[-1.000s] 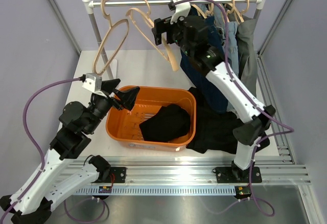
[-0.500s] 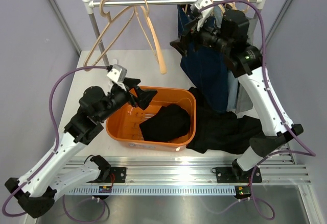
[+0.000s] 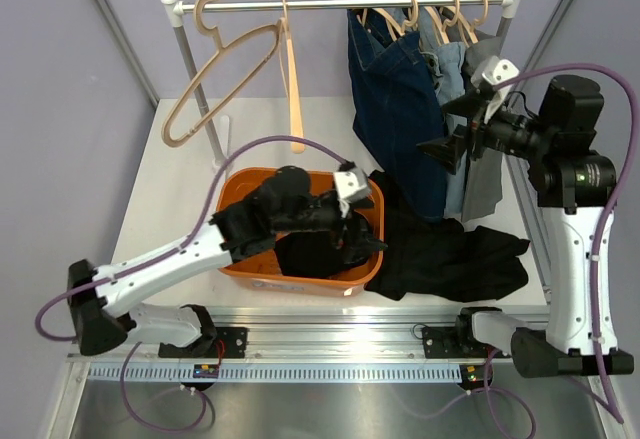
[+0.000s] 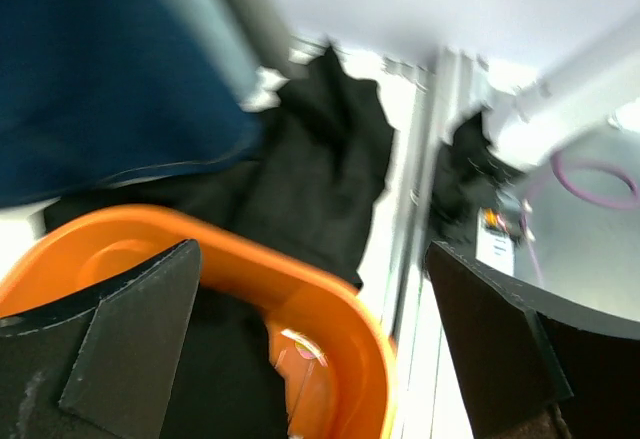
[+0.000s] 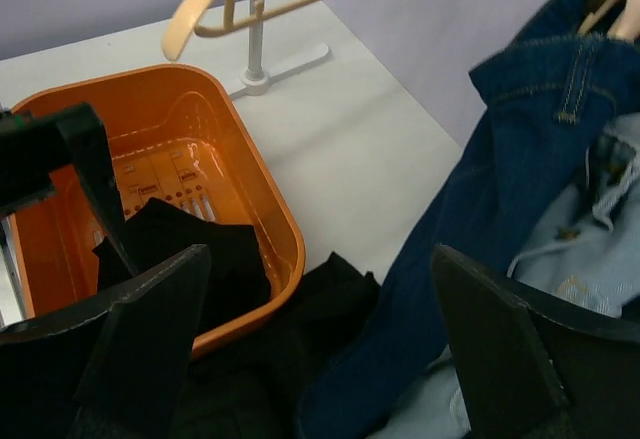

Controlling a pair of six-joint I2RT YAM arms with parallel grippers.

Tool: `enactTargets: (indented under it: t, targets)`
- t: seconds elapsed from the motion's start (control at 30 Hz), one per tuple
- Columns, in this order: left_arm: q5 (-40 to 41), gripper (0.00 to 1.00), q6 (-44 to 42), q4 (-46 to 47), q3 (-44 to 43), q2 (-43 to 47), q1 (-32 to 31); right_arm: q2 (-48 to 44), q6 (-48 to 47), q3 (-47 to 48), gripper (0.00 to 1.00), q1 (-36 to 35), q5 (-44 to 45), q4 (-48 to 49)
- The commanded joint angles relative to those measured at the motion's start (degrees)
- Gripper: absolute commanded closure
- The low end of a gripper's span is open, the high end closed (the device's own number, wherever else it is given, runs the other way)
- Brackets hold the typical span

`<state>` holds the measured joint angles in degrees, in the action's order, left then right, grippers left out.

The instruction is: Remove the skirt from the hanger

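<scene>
A dark blue denim skirt (image 3: 395, 109) (image 5: 500, 209) hangs from a wooden hanger (image 3: 388, 21) (image 5: 625, 9) on the rail. My right gripper (image 3: 450, 131) (image 5: 320, 349) is open and holds nothing. It hovers just right of the skirt, level with its middle, without touching it. My left gripper (image 3: 362, 234) (image 4: 315, 349) is also open and empty, well above the right rim of the orange basket (image 3: 240, 259) (image 4: 340, 299) (image 5: 250, 159). The left wrist view is blurred.
A black garment (image 3: 320, 249) lies in the basket and another (image 3: 450, 259) (image 4: 320, 159) is spread on the table to its right. Two empty wooden hangers (image 3: 215, 74) hang at the rail's left. Light blue (image 3: 452, 69) and grey (image 3: 485, 174) garments hang behind the skirt.
My right arm has drawn back from the rail, down and to the right of the skirt. My left arm has swung right across the basket to its right rim. The empty hangers have swung.
</scene>
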<state>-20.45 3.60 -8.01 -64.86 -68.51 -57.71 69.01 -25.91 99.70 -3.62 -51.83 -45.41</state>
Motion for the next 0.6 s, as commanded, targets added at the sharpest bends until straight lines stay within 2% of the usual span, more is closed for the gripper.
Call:
enactTargets:
  t: [0.0,0.23,0.4,0.57]
  targets:
    - [-5.65,0.01,-6.23,2.47,-5.62,-6.62,-4.15,-2.21,-2.03,-3.28,0.01,5.01,-4.68,-5.55]
    - [-6.8,0.03,-10.45,1.33,-12.83,-20.16,-9.78,-6.43,0.76,-8.64,0.02,13.89,-4.85,-4.78]
    - [-4.08,0.04,-10.45,4.84,-14.33,-28.06,-13.12,-6.0,5.25,-9.44,0.02,21.09,-8.02,-2.41]
    - [3.12,0.05,-11.24,4.85,-17.93,-35.8,-16.2,-6.35,7.36,-10.66,0.02,22.6,-9.42,-0.74]
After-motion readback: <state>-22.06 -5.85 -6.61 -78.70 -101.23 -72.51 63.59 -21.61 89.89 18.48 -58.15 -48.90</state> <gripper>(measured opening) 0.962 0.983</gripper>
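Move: The black skirt spread on the table has its middle about 19 cm to the left hand's right, some 3 cm ahead and 29 cm below. The orange bin's middle lies about 15 cm left of that hand, 8 cm ahead and 27 cm down; the skirt inside it, 12 cm left, 6 cm ahead, 29 cm down. From the right hand, the spread skirt is about 10 cm right, 9 cm back and 42 cm below. Open left hand sweeps 20 cm right, down and back towards the spread skirt; right hand draws 10 cm right. ##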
